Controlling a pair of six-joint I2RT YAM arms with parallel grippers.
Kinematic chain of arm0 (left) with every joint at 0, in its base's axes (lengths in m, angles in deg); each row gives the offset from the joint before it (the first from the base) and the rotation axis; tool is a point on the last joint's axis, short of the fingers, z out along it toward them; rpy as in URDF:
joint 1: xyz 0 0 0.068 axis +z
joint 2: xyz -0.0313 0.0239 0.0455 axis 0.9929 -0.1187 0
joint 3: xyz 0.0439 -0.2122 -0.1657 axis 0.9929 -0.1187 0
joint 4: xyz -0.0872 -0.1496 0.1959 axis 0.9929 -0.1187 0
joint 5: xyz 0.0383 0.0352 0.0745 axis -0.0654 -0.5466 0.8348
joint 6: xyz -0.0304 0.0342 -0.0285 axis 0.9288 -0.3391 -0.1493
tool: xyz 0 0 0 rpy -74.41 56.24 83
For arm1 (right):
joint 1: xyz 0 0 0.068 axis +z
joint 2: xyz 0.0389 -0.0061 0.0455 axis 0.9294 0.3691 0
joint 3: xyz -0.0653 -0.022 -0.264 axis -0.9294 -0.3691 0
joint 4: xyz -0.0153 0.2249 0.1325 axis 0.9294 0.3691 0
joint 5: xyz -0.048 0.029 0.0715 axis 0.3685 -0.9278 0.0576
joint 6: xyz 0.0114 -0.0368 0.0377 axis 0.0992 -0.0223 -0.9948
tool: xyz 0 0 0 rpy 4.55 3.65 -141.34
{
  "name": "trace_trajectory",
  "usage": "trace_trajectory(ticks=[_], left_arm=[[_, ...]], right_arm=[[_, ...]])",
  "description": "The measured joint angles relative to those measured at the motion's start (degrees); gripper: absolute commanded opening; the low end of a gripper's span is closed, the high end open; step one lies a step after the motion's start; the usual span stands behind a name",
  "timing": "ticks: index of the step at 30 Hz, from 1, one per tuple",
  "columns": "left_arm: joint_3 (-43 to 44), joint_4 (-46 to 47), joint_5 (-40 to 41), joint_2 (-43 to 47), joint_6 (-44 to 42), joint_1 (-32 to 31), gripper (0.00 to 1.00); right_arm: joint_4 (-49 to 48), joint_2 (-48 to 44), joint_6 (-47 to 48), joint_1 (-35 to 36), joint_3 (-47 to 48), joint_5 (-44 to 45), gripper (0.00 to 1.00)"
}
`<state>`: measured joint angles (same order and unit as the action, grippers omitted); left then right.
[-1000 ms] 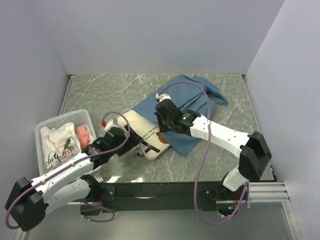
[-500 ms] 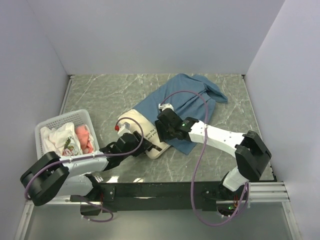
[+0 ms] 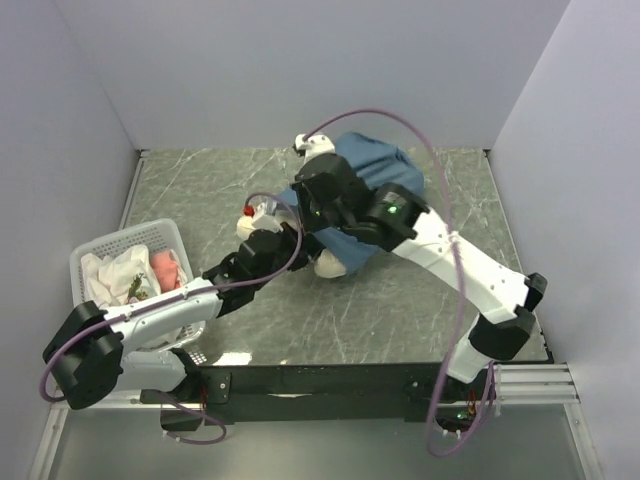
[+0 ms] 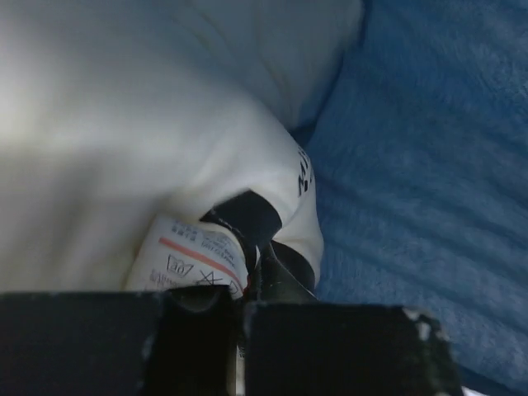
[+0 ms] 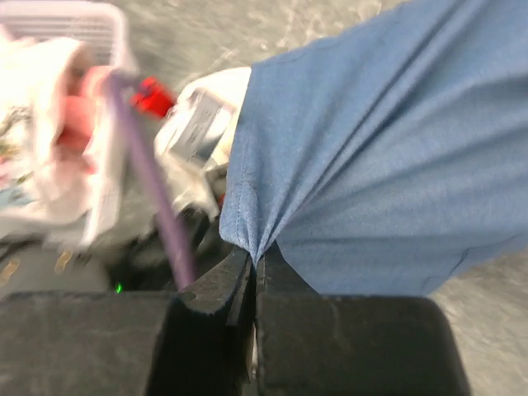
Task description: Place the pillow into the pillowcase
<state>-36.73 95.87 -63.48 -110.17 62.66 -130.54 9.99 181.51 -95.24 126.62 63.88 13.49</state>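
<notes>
The cream-white pillow (image 3: pixel 335 263) lies mid-table, mostly covered by the blue pillowcase (image 3: pixel 385 160) and my arms. In the left wrist view the pillow (image 4: pixel 124 124) fills the upper left, with blue pillowcase (image 4: pixel 429 165) cloth to the right. My left gripper (image 4: pixel 252 276) is shut on the pillow's edge beside its white tag (image 4: pixel 194 260). My right gripper (image 5: pixel 254 260) is shut on a gathered edge of the pillowcase (image 5: pixel 371 140) and holds it up above the pillow. From above, the left gripper (image 3: pixel 292 243) sits at the pillow's near-left end, and the right gripper (image 3: pixel 312 222) is just behind it.
A white basket (image 3: pixel 100 250) of clothes stands at the left edge of the marble table, also in the right wrist view as the basket (image 5: pixel 99 16). Grey walls close in the table on three sides. Purple cables loop over both arms.
The left gripper closed after standing open. The right arm rose and swung toward the back with the pillowcase's edge. The left arm pushed forward to the right with the pillow's edge.
</notes>
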Motion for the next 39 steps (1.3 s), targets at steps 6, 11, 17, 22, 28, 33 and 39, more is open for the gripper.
trace_trajectory(ticks=[6, 11, 17, 22, 28, 33, 39], left_arm=[[10.64, -3.06, 0.5, 0.55, -0.94, -0.79, 0.04], [25.07, -15.82, 0.11, -2.62, -2.71, 2.32, 0.01], [23.32, -23.3, 0.79, 1.99, -6.29, 4.48, 0.01], [22.45, -30.71, 2.78, 12.0, -10.14, 4.48, 0.01], [28.81, -35.76, 5.75, 20.2, -15.23, 4.96, 0.01], [39.78, -41.94, 4.09, 17.99, -19.89, 4.94, 0.01], [51.34, -43.34, -0.22, 5.73, -21.64, 3.17, 0.01]], right_arm=[[12.92, 2.75, 1.03, 1.51, 21.84, 0.68, 0.0], [11.78, 0.66, 0.81, 1.57, 25.31, -0.79, 0.0], [10.86, -1.51, 0.9, 1.51, 24.46, -1.31, 0.0], [9.94, -2.49, 1.95, 1.55, 22.4, -1.05, 0.0], [10.91, -0.48, 2.6, 1.44, 24.0, -2.91, 0.0], [8.72, -0.7, 2.08, 0.28, 21.73, -8.07, 0.0], [-1.6, -10.73, -1.25, -10.43, 0.26, -14.32, 0.0]])
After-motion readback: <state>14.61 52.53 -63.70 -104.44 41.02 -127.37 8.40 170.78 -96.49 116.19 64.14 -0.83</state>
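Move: The left hand already grips the pillow by its tag end, with the pillow's middle some 5 cm ahead, 3 cm left and 5 cm below; the pillowcase's middle lies about 10 cm ahead, 12 cm right and 8 cm lower. The right hand already pinches the pillowcase's edge, with the pillow's middle roughly level fore and aft, 2 cm left and 19 cm below. Both keep hold: left hauls the pillow up some 27 cm; right lifts the pillowcase 13 cm, then sinks. ##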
